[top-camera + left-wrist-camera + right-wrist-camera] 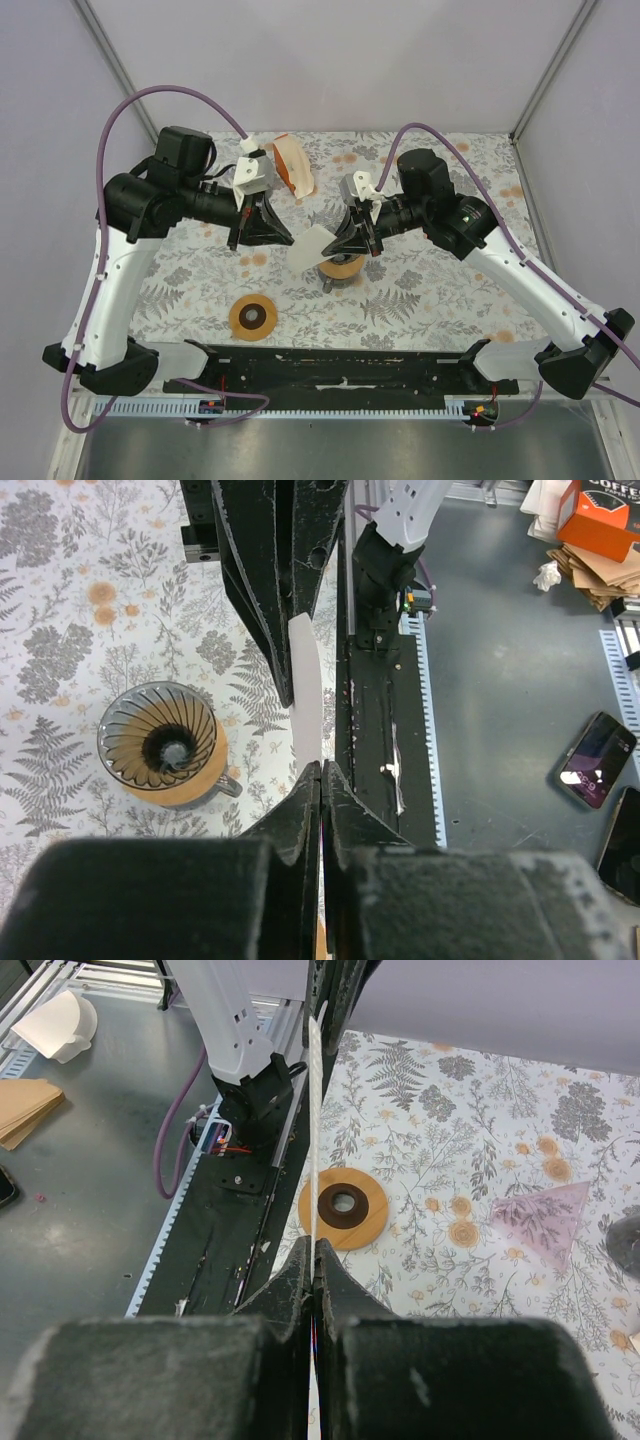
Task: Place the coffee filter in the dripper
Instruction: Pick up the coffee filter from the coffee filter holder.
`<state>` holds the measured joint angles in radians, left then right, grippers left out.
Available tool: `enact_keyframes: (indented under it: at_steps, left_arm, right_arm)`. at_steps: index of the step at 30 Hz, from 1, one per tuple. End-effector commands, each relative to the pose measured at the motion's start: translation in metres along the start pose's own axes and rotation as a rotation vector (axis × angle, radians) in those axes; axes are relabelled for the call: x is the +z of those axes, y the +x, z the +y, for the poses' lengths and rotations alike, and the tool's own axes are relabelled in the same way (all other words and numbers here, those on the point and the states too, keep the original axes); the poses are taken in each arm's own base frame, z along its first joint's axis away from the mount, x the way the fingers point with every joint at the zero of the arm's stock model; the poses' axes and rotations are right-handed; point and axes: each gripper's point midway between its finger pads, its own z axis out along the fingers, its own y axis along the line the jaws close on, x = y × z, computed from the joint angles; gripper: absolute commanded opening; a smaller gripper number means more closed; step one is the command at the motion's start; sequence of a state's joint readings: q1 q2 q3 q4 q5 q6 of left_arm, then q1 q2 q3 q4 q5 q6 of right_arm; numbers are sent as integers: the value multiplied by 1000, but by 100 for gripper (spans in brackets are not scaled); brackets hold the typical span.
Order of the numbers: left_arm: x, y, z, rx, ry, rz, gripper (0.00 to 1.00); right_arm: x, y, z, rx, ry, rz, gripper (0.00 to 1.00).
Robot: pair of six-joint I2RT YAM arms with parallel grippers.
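The white paper coffee filter point(312, 246) hangs above the flowered table between both grippers. My left gripper point(289, 239) is shut on its left edge; in the left wrist view the filter point(305, 695) rises edge-on from the closed jaws point(322, 770). My right gripper point(337, 244) is shut on the opposite edge, and the filter point(315, 1110) shows there as a thin white line leaving the gripper point(316, 1246). The glass dripper point(343, 267) on its wooden collar stands just below the right gripper, partly hidden by it. From the left wrist the dripper point(160, 742) shows its ribbed, empty cone.
A round wooden disc point(253, 317) with a dark hole lies near the front, left of the dripper. An orange holder point(292, 165) stands at the back. A pink translucent triangle point(545, 1220) lies on the cloth. The black base rail point(340, 366) runs along the near edge.
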<state>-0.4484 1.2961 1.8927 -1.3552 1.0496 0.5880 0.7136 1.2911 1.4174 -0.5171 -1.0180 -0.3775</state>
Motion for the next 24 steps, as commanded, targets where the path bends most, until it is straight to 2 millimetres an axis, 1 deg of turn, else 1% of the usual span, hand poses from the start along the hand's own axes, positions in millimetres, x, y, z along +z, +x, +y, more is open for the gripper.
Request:
enact_keyframes:
  at_steps: [1,6,10,14,16,18,19,20,21,22,23,24]
  left_arm:
    - [1,-3,0,-62,-3,-9,2]
    - [1,-5,14,-72,-68,-2,2]
    - [4,-6,19,-85,-65,-6,2]
    - [4,-7,19,-83,-65,-10,2]
    - [4,-9,15,-77,-45,-18,2]
    - [3,-9,11,-74,-33,-18,3]
    - [2,-9,13,-70,-49,-15,11]
    - [0,-11,15,-73,-76,-14,23]
    - [-4,-16,23,-84,-136,-17,33]
    - [-8,-21,33,-91,-204,-23,45]
    - [-15,-27,49,-107,-303,-29,55]
    - [-24,-31,66,-131,-418,-38,61]
  right_arm:
    - [-2,-14,0,-36,6,-19,0]
    - [0,-13,-2,-29,3,-17,0]
    - [1,-12,-4,-26,5,-14,0]
    - [0,-10,-5,-28,18,-8,0]
    - [-1,-7,-12,-23,55,7,0]
    - [-4,-5,-29,-3,158,30,0]
    - [-8,-6,-41,4,233,39,0]
    - [-14,-5,-56,13,329,48,0]
    - [-21,-8,-67,11,416,43,0]
    - [-33,-12,-82,10,535,32,0]
    - [-48,-16,-99,15,675,9,0]
    - [-64,-22,-108,9,789,-20,0]
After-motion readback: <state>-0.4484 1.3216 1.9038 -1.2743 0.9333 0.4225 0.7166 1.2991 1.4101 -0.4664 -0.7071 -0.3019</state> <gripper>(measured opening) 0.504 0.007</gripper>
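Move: Between the two hands hangs the coffee filter, pinched at both edges, its middle about 3 cm to the left hand's right and some 2 cm lower. The right hand has the dripper on its jug about 12 cm ahead, 3 cm to its right and 24 cm below. The wooden ring lies level with the right hand, roughly 18 cm to its left and 38 cm below; the orange filter holder is some 40 cm ahead, 9 cm left and 30 cm below. Holding the filter pinched and almost still at first, the right hand then sets off forward towards the dripper, about 5 cm and gathering speed, sinking barely a centimetre while turning some 15 degrees clockwise. The left hand, its fingers shut on the opposite edge, eases forward 2 to 3 cm with a slight counter-clockwise turn, then opens halfway and lets go of the filter. ##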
